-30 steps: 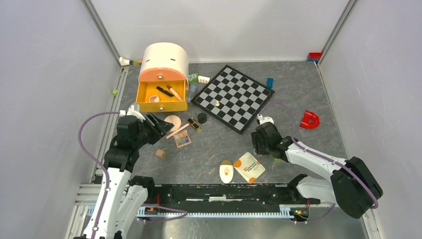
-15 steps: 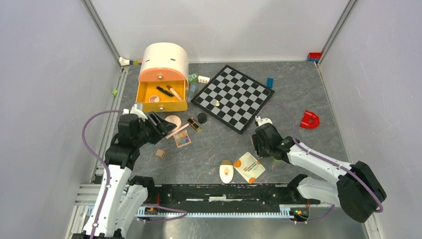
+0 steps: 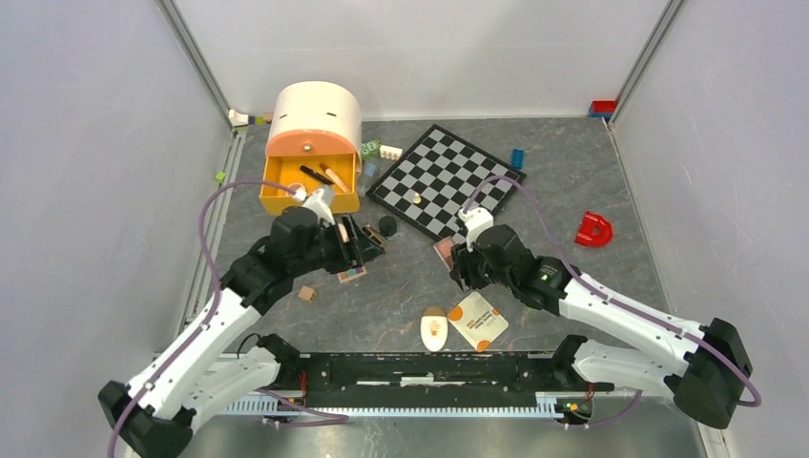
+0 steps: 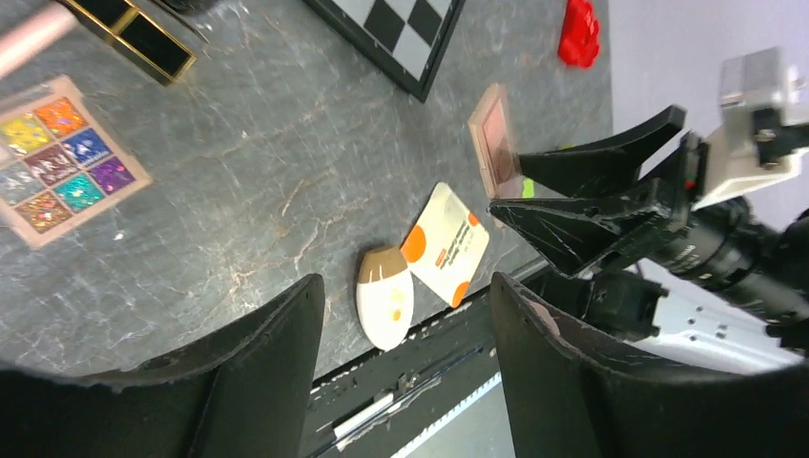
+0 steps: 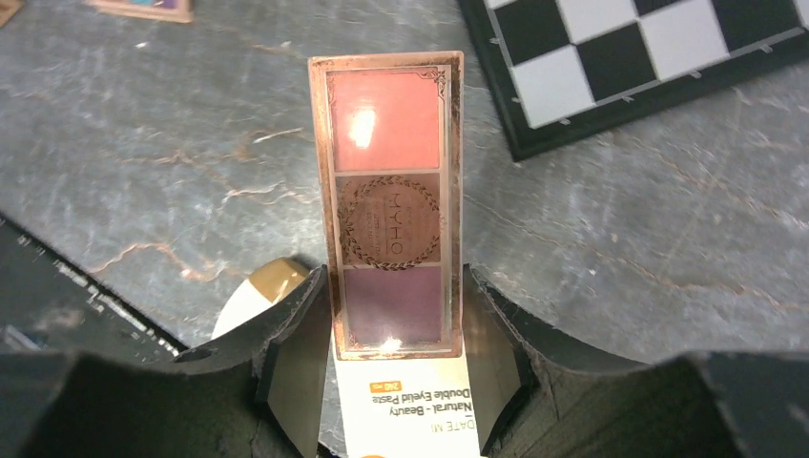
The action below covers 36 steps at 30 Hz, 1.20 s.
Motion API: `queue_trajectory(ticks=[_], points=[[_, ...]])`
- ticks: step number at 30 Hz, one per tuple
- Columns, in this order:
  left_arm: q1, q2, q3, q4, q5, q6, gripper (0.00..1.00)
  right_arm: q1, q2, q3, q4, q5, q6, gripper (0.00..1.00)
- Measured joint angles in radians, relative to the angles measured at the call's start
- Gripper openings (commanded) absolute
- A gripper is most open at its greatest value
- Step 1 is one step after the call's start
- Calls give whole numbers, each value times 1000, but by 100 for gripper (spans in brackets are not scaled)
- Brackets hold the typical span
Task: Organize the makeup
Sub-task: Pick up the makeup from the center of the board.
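My right gripper (image 5: 396, 296) is shut on the pink-brown blush palette (image 5: 394, 162), holding its lower end above the table; from above the palette (image 3: 444, 251) shows just left of the gripper (image 3: 458, 260). Beneath it lie the white-orange sachet (image 3: 477, 320) and the cream oval (image 3: 434, 329). My left gripper (image 3: 367, 243) hangs open and empty over the multicolour eyeshadow palette (image 4: 57, 157). The left wrist view also shows the oval (image 4: 384, 298), the sachet (image 4: 444, 243) and the held palette (image 4: 494, 138). A black pencil (image 3: 316, 175) and a brush (image 3: 334, 176) lie in the open yellow drawer (image 3: 277, 203).
The chessboard (image 3: 448, 186) lies at centre back with a small piece on it. A black-and-gold case (image 4: 143, 38) and a black round thing (image 3: 387, 225) sit near the left gripper. There is also a wooden cube (image 3: 306, 294), a red D shape (image 3: 593, 230) and toy bricks along the back.
The right gripper closed on the blush palette and carried it left and away from the base. The left arm swung right, over the eyeshadow palette, and its jaws opened a little more.
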Motion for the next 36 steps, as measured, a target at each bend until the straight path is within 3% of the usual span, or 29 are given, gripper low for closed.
queue_trajectory(ticks=[5,22,36], points=[[-129,104,41,3,-77,0,70,45,0,19,17,-59,-54,36],[-282,239,66,97,-105,-1,57,184,-10,46,103,-180,-142,36],[-294,263,64,134,-104,-6,24,227,-10,56,123,-167,-167,38]])
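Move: The makeup, still held flat by the right fingers near its rear end, has its middle about 20 cm to the left hand's right, 2 cm ahead and 9 cm below. From the right hand, that middle is some 4 cm ahead and 3 cm left, about level, while the left fingertips wait 23 cm left, 2 cm ahead and 9 cm higher. The white bottle lies 18 cm back and 6 cm left of the right hand, the paste card 16 cm back and 7 cm right, both about 12 cm down. Keeping its grip on the makeup, the right hand carries it in to meet the left hand, about 8 cm left, 6 cm back and 5 cm up, turning some 25 degrees counter-clockwise so that the free end swings towards the left fingers, then stops and holds it there. The left hand comes about 8 cm right, sinking a little and turning slightly clockwise, then nearly halts with its open fingers around that free end, one above and one below, and closes them to less than half their gap; a pinch can't yet be made out. ##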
